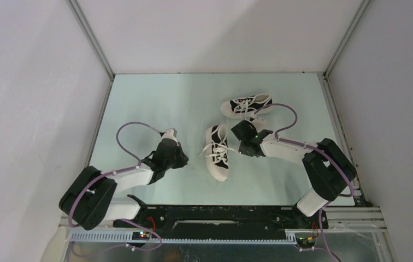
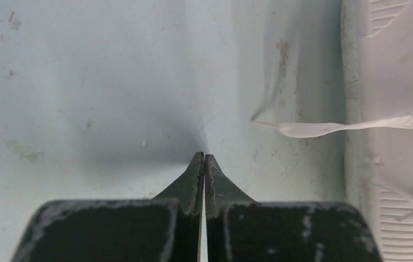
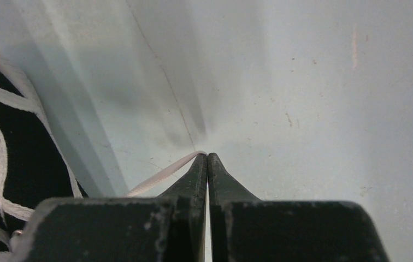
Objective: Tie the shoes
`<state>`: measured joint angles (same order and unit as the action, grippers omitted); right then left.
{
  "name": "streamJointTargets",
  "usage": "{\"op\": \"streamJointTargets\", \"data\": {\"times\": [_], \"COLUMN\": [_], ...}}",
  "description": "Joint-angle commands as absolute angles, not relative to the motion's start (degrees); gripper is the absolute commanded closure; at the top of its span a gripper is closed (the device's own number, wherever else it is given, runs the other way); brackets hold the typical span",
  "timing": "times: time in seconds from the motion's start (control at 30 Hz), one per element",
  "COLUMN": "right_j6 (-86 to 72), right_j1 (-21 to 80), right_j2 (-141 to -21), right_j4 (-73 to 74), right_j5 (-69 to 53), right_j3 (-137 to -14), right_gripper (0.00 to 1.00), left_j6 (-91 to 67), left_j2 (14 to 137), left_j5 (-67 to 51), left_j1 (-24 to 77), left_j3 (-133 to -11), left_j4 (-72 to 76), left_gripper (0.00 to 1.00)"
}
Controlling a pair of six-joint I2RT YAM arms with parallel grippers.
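Two black canvas shoes with white toe caps lie on the pale table. The near shoe lies mid-table with its white laces spread loose; the far shoe lies behind it. My left gripper is shut and empty, just left of the near shoe's white sole; a loose lace end lies ahead of it to the right. My right gripper sits right of the near shoe, shut, with a white lace running from the black upper to its tips.
White enclosure walls rise around the table on three sides. Both arm bases stand on the black rail at the near edge. Purple cables loop over each arm.
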<state>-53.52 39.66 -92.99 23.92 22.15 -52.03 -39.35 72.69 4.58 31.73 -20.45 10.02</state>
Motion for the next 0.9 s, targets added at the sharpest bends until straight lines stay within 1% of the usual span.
{"op": "streamJointTargets", "data": {"times": [0.0, 0.1, 0.13, 0.17, 0.23, 0.27, 0.3, 0.33, 0.4, 0.47, 0.63, 0.77, 0.87], "right_j6": [-54.01, -50.15, -48.31, -47.31, -45.01, -43.97, -43.56, -42.75, -42.28, -41.94, -41.26, -40.86, -40.25], "right_j1": [42.53, 43.64, 44.13, 44.43, 45.13, 45.41, 45.47, 45.58, 45.69, 45.84, 45.97, 46.07, 46.07], "right_j2": [-91.73, -89.77, -89.44, -88.85, -88.16, -88.07, -87.89, -87.89, -87.75, -87.76, -87.63, -87.47, -87.62], "right_j4": [22.83, 19.96, 18.52, 17.79, 15.84, 14.79, 14.38, 13.55, 12.87, 12.25, 11.43, 12.29, 12.47], "right_j5": [28.06, 27.24, 26.98, 26.45, 25.44, 24.69, 24.21, 23.41, 22.61, 22.04, 21.77, 22.23, 22.41], "right_j3": [-53.68, -53.70, -53.70, -53.70, -53.70, -53.70, -53.70, -53.70, -53.70, -53.69, -53.70, -54.30, -54.65], "right_gripper": [1.00, 1.00, 1.00, 1.00, 1.00, 1.00, 1.00, 1.00, 1.00, 1.00, 1.00, 1.00, 1.00], "left_j6": [-40.88, -39.20, -38.72, -37.21, -34.57, -32.59, -31.41, -29.21, -25.90, -22.64, -18.57, -16.65, -16.88], "left_j2": [72.49, 66.62, 65.22, 62.34, 58.20, 57.00, 54.79, 53.89, 52.25, 52.71, 58.31, 63.17, 66.39], "left_j5": [3.46, 0.82, -0.76, -1.30, -3.64, -4.63, -7.27, -8.56, -11.92, -14.58, -19.46, -20.92, -21.31], "left_j1": [31.45, 31.61, 31.72, 31.81, 31.94, 31.98, 31.99, 32.03, 32.09, 32.12, 32.24, 32.41, 32.47], "left_j3": [-18.83, -16.61, -16.39, -16.12, -15.70, -15.13, -14.60, -13.60, -13.08, -14.24, -18.53, -22.20, -23.55], "left_j4": [15.73, 20.79, 20.94, 21.28, 21.52, 21.75, 23.52, 25.41, 26.96, 26.06, 24.21, 21.85, 21.73], "left_gripper": [1.00, 0.98, 0.92, 0.89, 0.77, 0.64, 0.59, 0.51, 0.45, 0.44, 0.44, 0.47, 0.47]}}
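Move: The bow's knot on the near shoe lies about 10 cm to the left hand's right, 3 cm ahead and roughly 4 cm above it. A loose lace end hangs on its side of the shoe, some 5 cm right and 2 cm ahead. From the right hand, already holding a lace, the knot is about 7 cm left, 1 cm ahead and 3 cm higher. The second shoe lies about 17 cm ahead of that hand and 2 cm right. Upward and to its right, the empty left hand rises about 9 cm while crossing towards the shoe's bow, opening its fingers halfway and turning clockwise some 30 degrees as they tip up. The right hand keeps its pinch on the lace and gives slack, swinging left towards the shoe and rising, turning counter-clockwise. ##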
